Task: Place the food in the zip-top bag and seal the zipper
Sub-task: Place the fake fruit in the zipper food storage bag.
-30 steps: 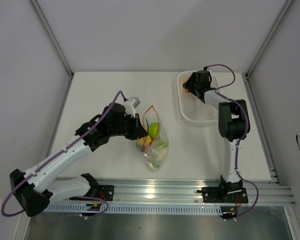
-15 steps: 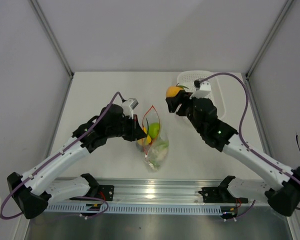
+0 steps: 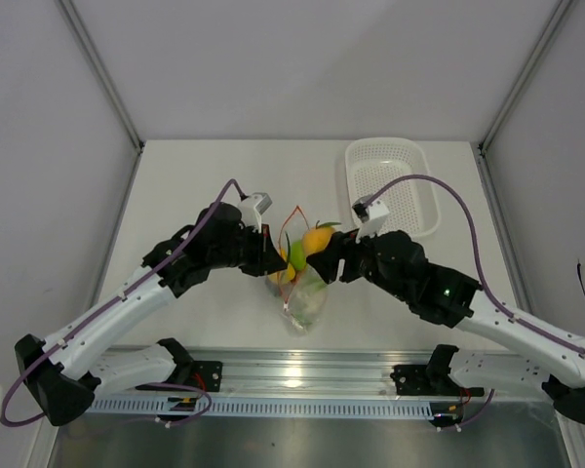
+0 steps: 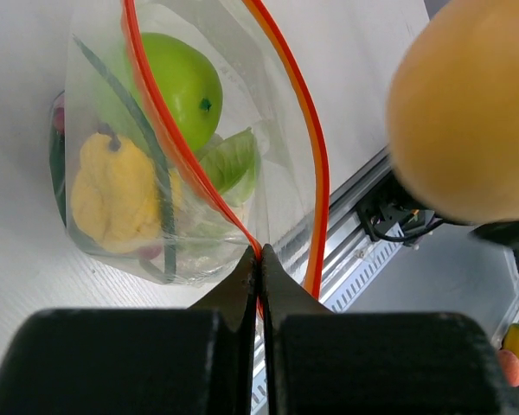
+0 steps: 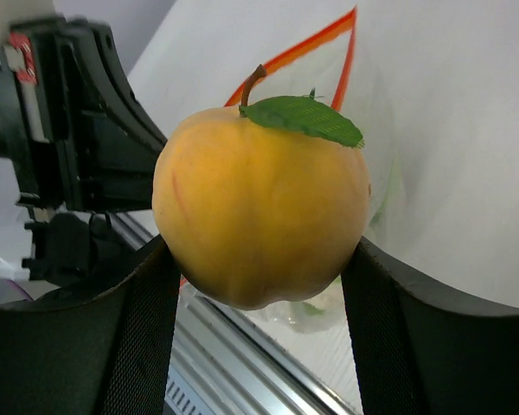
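The clear zip-top bag point(image 3: 304, 288) lies mid-table with its mouth toward the far side. Inside it are a green apple point(image 4: 177, 86), a yellow piece point(image 4: 112, 199), green stalks and a pale leafy piece point(image 4: 229, 160). My left gripper point(image 4: 259, 258) is shut on the left side of the red-orange zipper point(image 4: 316, 156) and holds the mouth open. My right gripper point(image 5: 259, 255) is shut on an orange-yellow round fruit point(image 5: 259, 207) with a green leaf. It holds the fruit point(image 3: 317, 240) just above the bag's mouth, close to the left gripper point(image 3: 273, 261).
A white perforated basket point(image 3: 395, 185) stands at the back right. An aluminium rail point(image 3: 302, 375) runs along the near table edge, just in front of the bag's bottom. Grey walls and frame posts close in the table on three sides.
My right arm has swung from the basket leftward and toward the near edge, carrying the orange-yellow fruit to the bag's mouth. The left arm and the bag have stayed put.
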Controlling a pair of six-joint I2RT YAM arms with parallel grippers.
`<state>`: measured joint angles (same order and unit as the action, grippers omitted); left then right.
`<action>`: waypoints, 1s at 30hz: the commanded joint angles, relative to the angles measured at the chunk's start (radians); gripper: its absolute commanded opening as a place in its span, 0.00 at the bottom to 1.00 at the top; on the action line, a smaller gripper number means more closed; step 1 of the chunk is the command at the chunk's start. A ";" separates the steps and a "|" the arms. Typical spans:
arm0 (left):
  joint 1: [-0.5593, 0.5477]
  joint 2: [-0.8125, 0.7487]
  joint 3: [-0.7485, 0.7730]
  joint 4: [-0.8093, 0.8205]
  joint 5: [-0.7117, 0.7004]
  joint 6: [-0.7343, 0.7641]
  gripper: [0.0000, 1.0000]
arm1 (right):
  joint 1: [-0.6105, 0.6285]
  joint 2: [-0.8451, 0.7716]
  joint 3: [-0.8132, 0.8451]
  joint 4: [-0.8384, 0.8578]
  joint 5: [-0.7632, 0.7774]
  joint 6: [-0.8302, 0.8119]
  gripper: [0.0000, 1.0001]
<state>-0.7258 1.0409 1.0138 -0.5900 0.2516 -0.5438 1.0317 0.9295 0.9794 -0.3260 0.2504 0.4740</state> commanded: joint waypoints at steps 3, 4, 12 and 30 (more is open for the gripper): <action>0.006 -0.024 0.028 0.012 0.028 0.018 0.01 | 0.065 0.097 0.054 -0.010 -0.031 -0.012 0.13; 0.006 -0.028 0.032 0.010 0.026 0.015 0.01 | 0.068 0.107 0.064 -0.002 -0.031 -0.011 0.13; 0.005 -0.065 0.072 -0.021 0.014 0.010 0.01 | 0.090 0.184 0.183 -0.030 0.042 -0.051 0.18; 0.006 -0.076 0.088 0.010 0.021 -0.019 0.01 | 0.091 0.253 0.206 -0.091 0.044 -0.008 0.41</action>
<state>-0.7250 0.9871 1.0626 -0.6304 0.2581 -0.5499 1.1156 1.1877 1.1904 -0.4202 0.2977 0.4446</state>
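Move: The right hand already holds the peach; the open bag's mouth lies about 5 cm to its left, 4 cm ahead and 8 cm below. Inside the bag, from that hand, the green apple is some 8 cm ahead, 5 left and 19 below, and the cabbage nearly straight below, 3 cm left and 24 down. The left hand pinches the bag's rim; the mouth's middle lies about 4 cm ahead of it and 3 to its right, level in height. Still gripping the peach, the right hand carries it about 5 cm left to over the bag's mouth, dipping some 3 cm on the way, rising about 5 cm, then easing down again, with a slight wrist roll. The left fingers stay shut on the rim and, partway through, lift it about 3 cm. ##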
